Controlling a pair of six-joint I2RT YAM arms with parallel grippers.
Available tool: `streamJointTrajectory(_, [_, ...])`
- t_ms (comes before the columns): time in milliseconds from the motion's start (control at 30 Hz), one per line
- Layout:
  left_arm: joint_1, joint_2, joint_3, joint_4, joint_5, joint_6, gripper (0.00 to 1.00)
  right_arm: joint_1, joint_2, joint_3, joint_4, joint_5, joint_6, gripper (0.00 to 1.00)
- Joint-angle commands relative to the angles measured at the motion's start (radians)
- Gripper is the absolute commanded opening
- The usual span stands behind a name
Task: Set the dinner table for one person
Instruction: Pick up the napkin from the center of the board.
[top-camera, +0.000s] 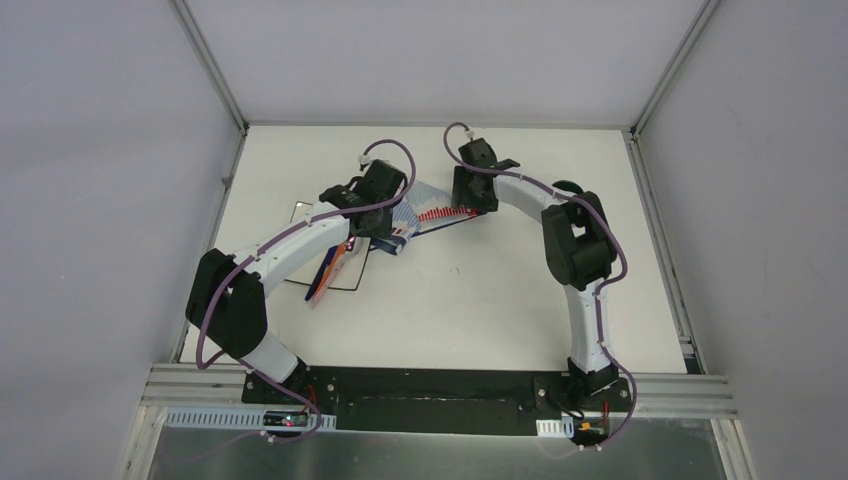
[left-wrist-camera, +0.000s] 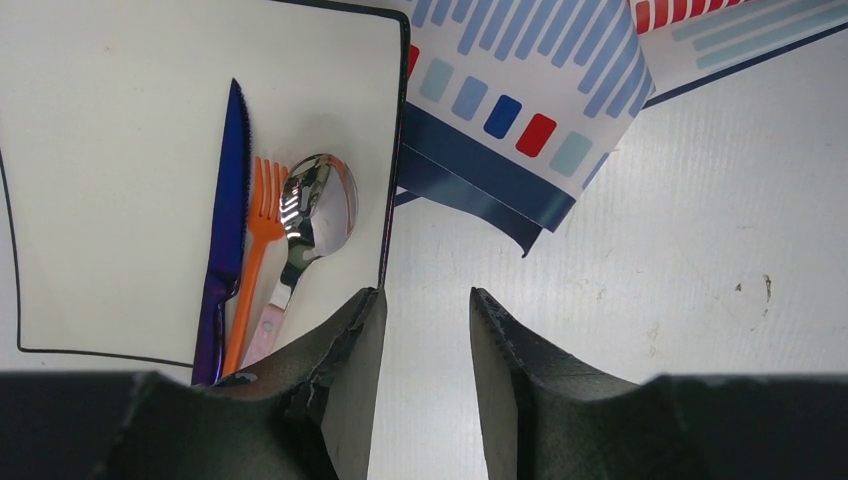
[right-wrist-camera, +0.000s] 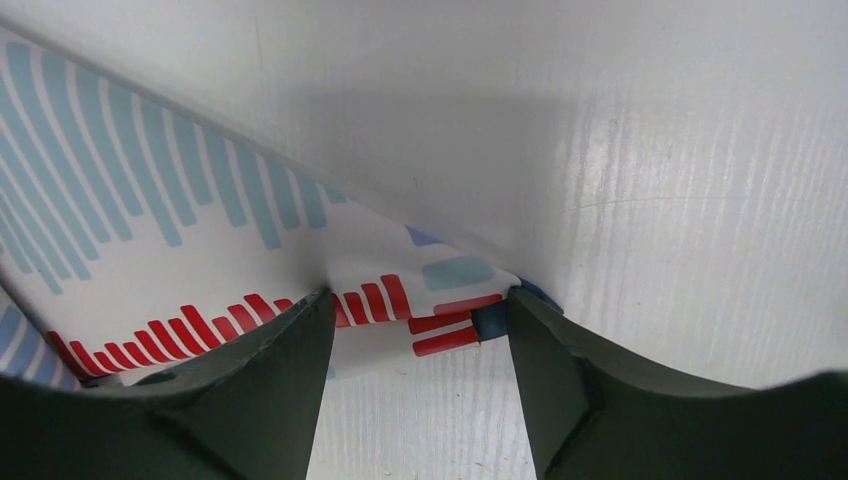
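On the white dinner table (top-camera: 450, 300) lies a white square plate (left-wrist-camera: 120, 200) with a thin black rim. It carries a blue knife (left-wrist-camera: 228, 220), an orange fork (left-wrist-camera: 262, 215) and a steel spoon (left-wrist-camera: 318, 205) side by side. A striped red-blue-white cloth (top-camera: 435, 205) lies crumpled just right of the plate. My left gripper (left-wrist-camera: 425, 295) hovers open over bare table, one fingertip by the plate's right edge. My right gripper (right-wrist-camera: 415, 300) is open, with a folded corner of the cloth (right-wrist-camera: 200, 250) lying loose between its fingertips.
Grey aluminium rails (top-camera: 215, 190) edge the table on the left, right and far sides. Both arms reach toward the far middle, left arm (top-camera: 290, 240) passing over the plate, right arm (top-camera: 575, 240) bent at the right.
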Motion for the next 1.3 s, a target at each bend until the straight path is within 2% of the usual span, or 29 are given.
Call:
streamJointTrajectory(0, [-0.01,-0.028,-0.011,0.007,-0.029,0.004,0.38,0.004,0.02,0.02,0.073,-0.11,0.042,0.64])
streamJointTrajectory(100, [-0.01,-0.036,-0.011,0.006,-0.035,0.007,0.38,0.003,0.019,0.019,0.082,-0.127,0.046,0.52])
streamJointTrajectory(300, [-0.01,-0.034,-0.017,0.007,-0.04,0.006,0.38,0.002,0.0,-0.003,0.093,-0.134,0.049,0.11])
streamJointTrajectory(367, [-0.01,-0.033,-0.021,0.006,-0.037,0.004,0.38,0.002,-0.008,-0.014,0.094,-0.133,0.049,0.02])
streamJointTrajectory(400, [-0.009,-0.031,-0.022,0.007,-0.037,0.003,0.38,0.002,-0.011,-0.018,0.095,-0.133,0.048,0.0])
streamJointTrajectory(833, [-0.01,-0.016,-0.022,0.008,-0.041,0.001,0.36,0.001,-0.044,-0.049,0.097,-0.12,0.048,0.0])
streamJointTrajectory(1067, [-0.01,-0.009,-0.026,0.008,-0.047,0.001,0.36,0.001,-0.104,-0.097,0.082,-0.045,0.021,0.0])
streamJointTrajectory(1267, [-0.011,0.027,0.022,0.004,-0.05,0.019,0.36,0.002,-0.113,-0.06,0.027,0.018,-0.006,0.0])
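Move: The right hand stands a centimetre or so over the right end of the napkin, whose corner reaches about 2 cm to its right between the open fingers. The square plate with the cutlery is centred some 31 cm to this hand's left and 8 cm nearer the base, and the mug stands about 19 cm to its right and 1 cm farther out. From the left hand the same napkin corner lies roughly 25 cm to the right, 11 cm ahead and 10 cm lower. Low over the napkin's right end, the right hand closes its wide-open fingers fully, pinching up the cloth just short of the corner, while it eases about 1 cm to the left and rolls some 5 degrees, its left side rising. With the fingers kept shut it waits there briefly, then starts drawing back towards its base by about 1 cm, staying just as low. ##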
